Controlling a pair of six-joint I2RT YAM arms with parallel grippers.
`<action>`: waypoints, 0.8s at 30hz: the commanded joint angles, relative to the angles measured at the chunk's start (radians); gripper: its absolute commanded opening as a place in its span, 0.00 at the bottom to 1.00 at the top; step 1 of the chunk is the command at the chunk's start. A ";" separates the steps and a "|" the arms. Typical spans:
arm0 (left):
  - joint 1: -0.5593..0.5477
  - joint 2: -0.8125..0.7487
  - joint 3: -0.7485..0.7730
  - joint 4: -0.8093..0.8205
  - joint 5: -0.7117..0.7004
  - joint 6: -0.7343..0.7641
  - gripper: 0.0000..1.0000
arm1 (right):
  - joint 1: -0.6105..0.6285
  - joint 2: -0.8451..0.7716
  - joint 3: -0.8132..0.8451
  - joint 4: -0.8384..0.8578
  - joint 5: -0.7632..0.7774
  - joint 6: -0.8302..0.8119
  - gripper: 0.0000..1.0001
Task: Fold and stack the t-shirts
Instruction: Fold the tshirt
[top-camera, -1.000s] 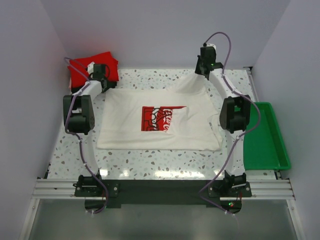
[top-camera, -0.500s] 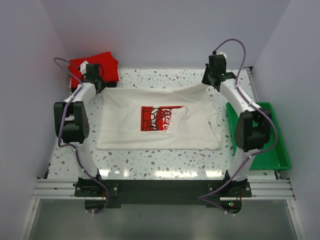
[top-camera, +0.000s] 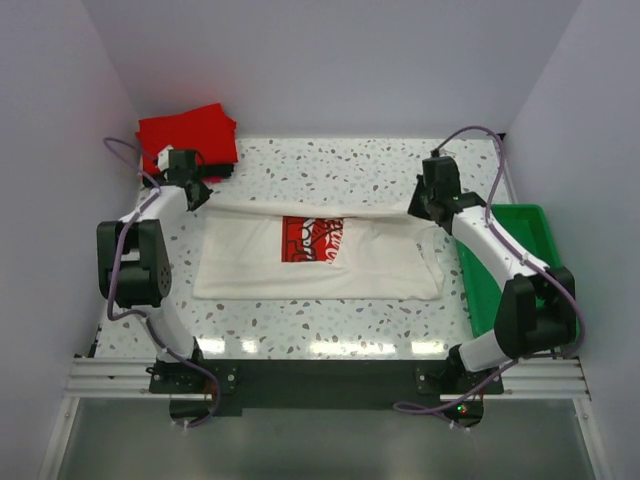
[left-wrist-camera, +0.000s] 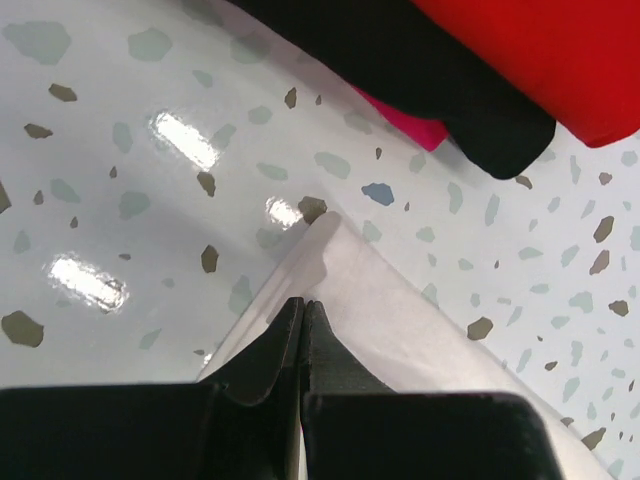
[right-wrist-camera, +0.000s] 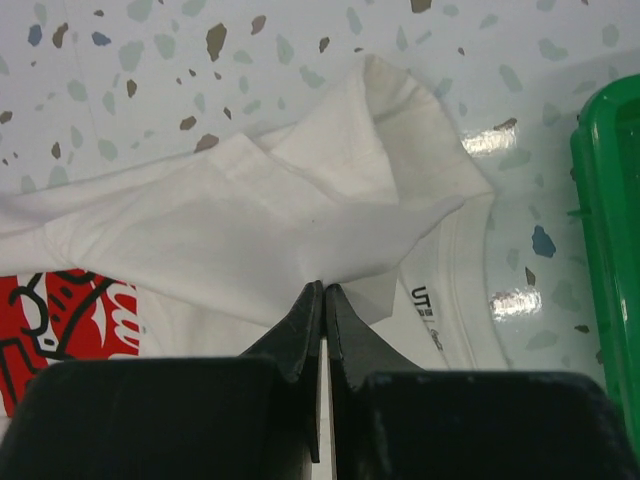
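The cream-white t-shirt with a red chest print lies flat mid-table, its far edge lifted and drawn toward the near side as a taut fold. My left gripper is shut on the shirt's far left corner, its jaws pressed together on the cloth. My right gripper is shut on the far right edge, pinched at its tips beside the collar label. A folded red t-shirt lies on a black one at the back left corner.
A green tray stands at the right table edge, with my right arm's elbow over it; its rim shows in the right wrist view. The enclosure walls close in the back and both sides. A pink cloth edge peeks from under the black shirt.
Both grippers have come toward the near side, pulling the white shirt's far edge over its body. The right elbow has swung out over the green tray.
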 joint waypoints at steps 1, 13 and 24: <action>0.011 -0.108 -0.054 0.046 -0.001 0.006 0.00 | 0.000 -0.088 -0.054 0.021 0.010 0.032 0.00; 0.012 -0.242 -0.218 0.049 -0.001 -0.021 0.00 | 0.003 -0.238 -0.190 -0.016 -0.002 0.042 0.00; 0.012 -0.293 -0.309 0.055 0.003 -0.048 0.00 | 0.014 -0.294 -0.339 0.021 -0.094 0.078 0.00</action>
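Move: The near edge of the white t-shirt, where the pinched far side is being taken, lies about 26 cm back and 5 cm below the left hand, level with it sideways. From the right hand, that edge is some 20 cm back, 5 cm right and 12 cm below. The red print lies roughly 4 cm back and 29 cm left of the right hand, the green tray about 12 cm back and 25 cm right. The red stack sits some 17 cm ahead and 6 cm left of the left hand. Still pinching the t-shirt's far side, one end in each hand, both arms draw it back over the shirt towards its near edge, about 8 cm each. The left travels almost level, rising a centimetre and then easing down; the right stays nearly level at first, then sinks about 4 cm. Both grippers stay shut. ##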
